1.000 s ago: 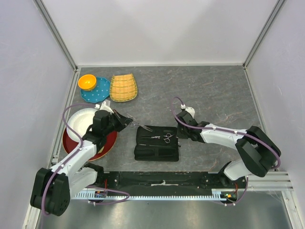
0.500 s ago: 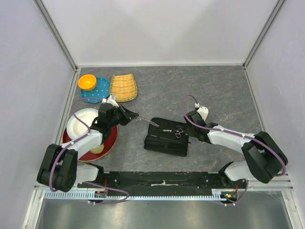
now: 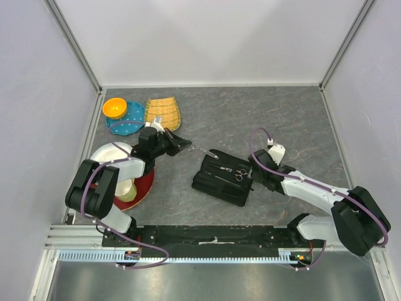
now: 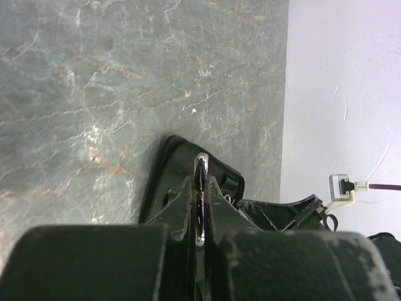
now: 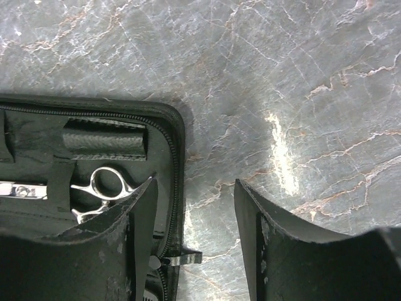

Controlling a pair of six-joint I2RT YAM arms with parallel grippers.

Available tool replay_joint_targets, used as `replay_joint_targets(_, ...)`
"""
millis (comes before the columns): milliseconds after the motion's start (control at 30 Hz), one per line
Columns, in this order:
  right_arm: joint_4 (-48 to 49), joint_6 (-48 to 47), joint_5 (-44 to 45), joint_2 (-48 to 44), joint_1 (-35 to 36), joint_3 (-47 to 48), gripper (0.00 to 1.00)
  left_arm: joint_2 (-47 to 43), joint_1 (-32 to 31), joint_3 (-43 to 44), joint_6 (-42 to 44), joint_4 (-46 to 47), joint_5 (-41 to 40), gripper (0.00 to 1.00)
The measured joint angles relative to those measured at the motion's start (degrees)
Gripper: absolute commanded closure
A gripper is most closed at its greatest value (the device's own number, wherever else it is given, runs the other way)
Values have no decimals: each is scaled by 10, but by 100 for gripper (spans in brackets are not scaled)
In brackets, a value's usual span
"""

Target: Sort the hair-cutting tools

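Note:
A flat black zip case (image 3: pixel 220 182) lies open and skewed at mid-table. One pair of silver scissors (image 3: pixel 237 172) rests inside it, and its ring handles (image 5: pixel 106 185) show in the right wrist view. My right gripper (image 3: pixel 257 170) (image 5: pixel 195 188) is open at the case's right edge (image 5: pixel 177 163), with the left finger over the case and the right finger over bare table. My left gripper (image 3: pixel 180 145) (image 4: pixel 200 183) is shut on a second pair of slim silver scissors (image 3: pixel 198 149) (image 4: pixel 200 168), held just left of the case's far corner (image 4: pixel 172 157). I cannot make out the comb.
At far left stand an orange bowl (image 3: pixel 114 107) on a blue dotted plate (image 3: pixel 128 124) and a woven yellow basket (image 3: pixel 162 115). Nearer are a white plate (image 3: pixel 106 157) and a red plate (image 3: pixel 145 182) with a pale cup (image 3: pixel 127 191). Grey walls enclose the table.
The case has slid right and turned askew. My right gripper moved with it and has now opened. My left gripper moved up and right, keeping hold of its scissors.

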Motion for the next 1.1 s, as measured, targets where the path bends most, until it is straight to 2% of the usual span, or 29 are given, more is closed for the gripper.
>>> replay_joint_targets(133, -2, -11, -4, -11, 0, 1, 46, 33, 0, 31, 0, 15, 12, 98)
replay_joint_targets(167, -2, -14, -6, -11, 0, 1, 54, 40, 0, 35, 0, 19, 15, 98)
replay_joint_targets(233, -3, -22, -12, -11, 0, 2, 58, 48, 0, 40, 0, 23, 20, 98)
replay_joint_targets(267, -2, -27, -17, -10, 0, 3, 64, 51, 0, 42, 1, 23, 25, 98)
replay_joint_targets(433, 8, -43, -48, 14, 0, 8, 75, 67, 0, 47, 2, 23, 40, 98)
replay_joint_targets(733, 28, -52, -61, 33, -2, 9, 77, 107, 0, 61, 6, 23, 76, 98)
replay_joint_targets(1100, 32, -59, -63, 37, -2, 11, 78, 130, 0, 62, 7, 34, 76, 98)
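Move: Over the table just outside the black case, the left hand holds shears; the far-left part of the case, where they are being taken, lies about 10 cm right, 4 cm back and 9 cm below. The scissors already in the case are some 16 cm right and 8 cm back; the yellow tray is 9 cm left and 12 cm ahead. The right hand, open, has the case's right edge 1 cm left and 2 cm below, the scissors 6 cm left and level, and the zip pull 3 cm back. Sinking about 3 cm and easing to its right, after a first small nudge forward, the left hand brings the shears lower over the far-left part of the case, turning slightly clockwise and keeping its grip. The right hand slides about 2 cm left, dips a little, and closes its wide-open fingers to a narrow gap around the case's right edge; a firm pinch can't be made out. ##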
